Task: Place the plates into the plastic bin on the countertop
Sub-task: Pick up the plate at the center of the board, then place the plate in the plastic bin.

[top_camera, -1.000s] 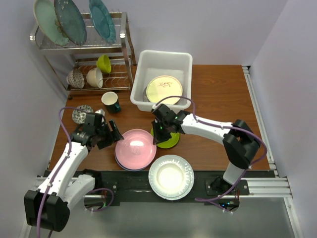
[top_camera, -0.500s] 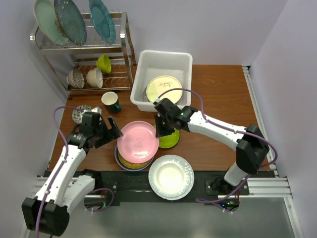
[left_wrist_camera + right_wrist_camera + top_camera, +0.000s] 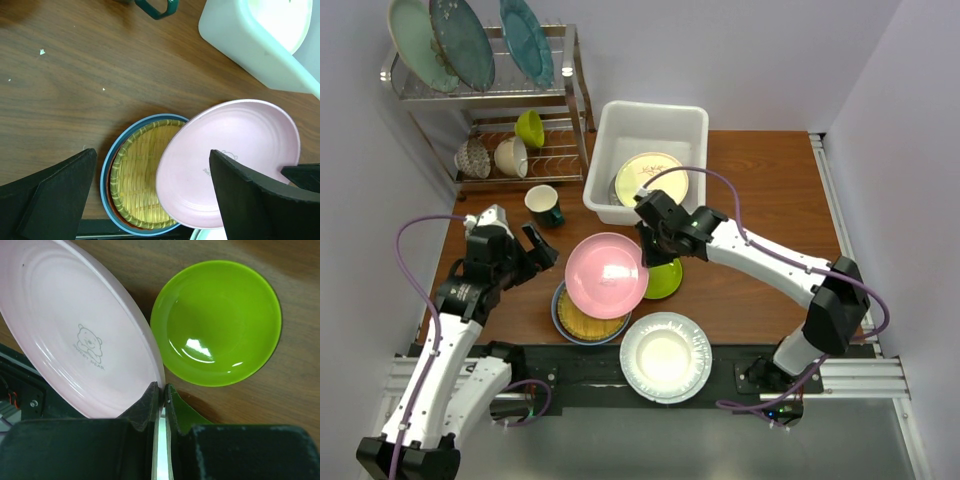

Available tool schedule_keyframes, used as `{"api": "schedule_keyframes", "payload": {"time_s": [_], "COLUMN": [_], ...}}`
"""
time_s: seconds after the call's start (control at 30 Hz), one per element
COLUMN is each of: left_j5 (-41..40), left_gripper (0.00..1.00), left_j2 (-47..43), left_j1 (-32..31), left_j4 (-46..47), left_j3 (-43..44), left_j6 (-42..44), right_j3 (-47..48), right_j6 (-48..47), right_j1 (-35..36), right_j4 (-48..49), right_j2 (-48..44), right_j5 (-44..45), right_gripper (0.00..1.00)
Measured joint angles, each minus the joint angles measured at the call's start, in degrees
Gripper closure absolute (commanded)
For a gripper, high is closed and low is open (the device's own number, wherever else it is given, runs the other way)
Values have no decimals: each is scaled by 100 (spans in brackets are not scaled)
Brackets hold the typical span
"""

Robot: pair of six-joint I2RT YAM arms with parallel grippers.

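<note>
My right gripper (image 3: 161, 392) is shut on the rim of the pink plate (image 3: 607, 275), holding it tilted above the countertop (image 3: 760, 190). The plate hangs over a stack topped by a woven gold plate (image 3: 140, 175) in a blue plate (image 3: 106, 170). A lime green plate (image 3: 215, 322) lies flat just right of it, and a white fluted plate (image 3: 665, 357) sits at the near edge. The white plastic bin (image 3: 605, 135) at the back holds a cream plate (image 3: 650, 178). My left gripper (image 3: 527, 256) is open to the left of the stack, holding nothing.
A wire dish rack (image 3: 570, 75) at the back left carries three large teal plates and some bowls. A dark green cup (image 3: 542, 205) stands between the rack and the bin. The right arm (image 3: 770, 260) stretches across the middle of the countertop.
The right gripper has lifted the pink plate off the stack and tipped it up, baring the gold plate. The left gripper has opened wider and drawn back to the left.
</note>
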Motion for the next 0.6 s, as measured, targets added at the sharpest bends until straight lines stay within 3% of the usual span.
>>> {"api": "schedule_keyframes", "payload": {"time_s": [0.3, 0.6], "left_j5": [-22, 199], "left_gripper": [0, 0], "left_j2": [72, 195], "left_j1": [0, 0], "left_j4": [7, 59], "left_j3": [0, -144], "left_j6": [0, 7], "right_j3": [621, 809], "right_j6": [-151, -234], "right_j1": [-267, -1261], "right_j4": [-260, -264], "right_j2": [-50, -50], "right_j5": [144, -238], "right_gripper": [98, 99]}}
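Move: The right hand already holds the pink plate by its right edge, clear of the stack. The bin's middle lies about 27 cm ahead of this hand, 1 cm to its right and 8 cm lower, with the cream plate in it 23 cm ahead and 2 cm right. The green plate sits some 2 cm ahead, 3 cm right and 12 cm below; the woven mat is 12 cm left and 7 cm back. From the left hand the bin is roughly 25 cm ahead and 22 cm right. Keeping its pinch on the right edge of the pink plate, the right hand first climbs with some reach, then levels off and speeds up forward and to its right towards the bin, covering about 7 cm forward, 5 cm up and 4 to 5 cm right in all. The wrist turns roughly 10 degrees clockwise on the way, and the fingers stay shut on the rim as the plate is carried off the woven mat's side and over the green plate. ##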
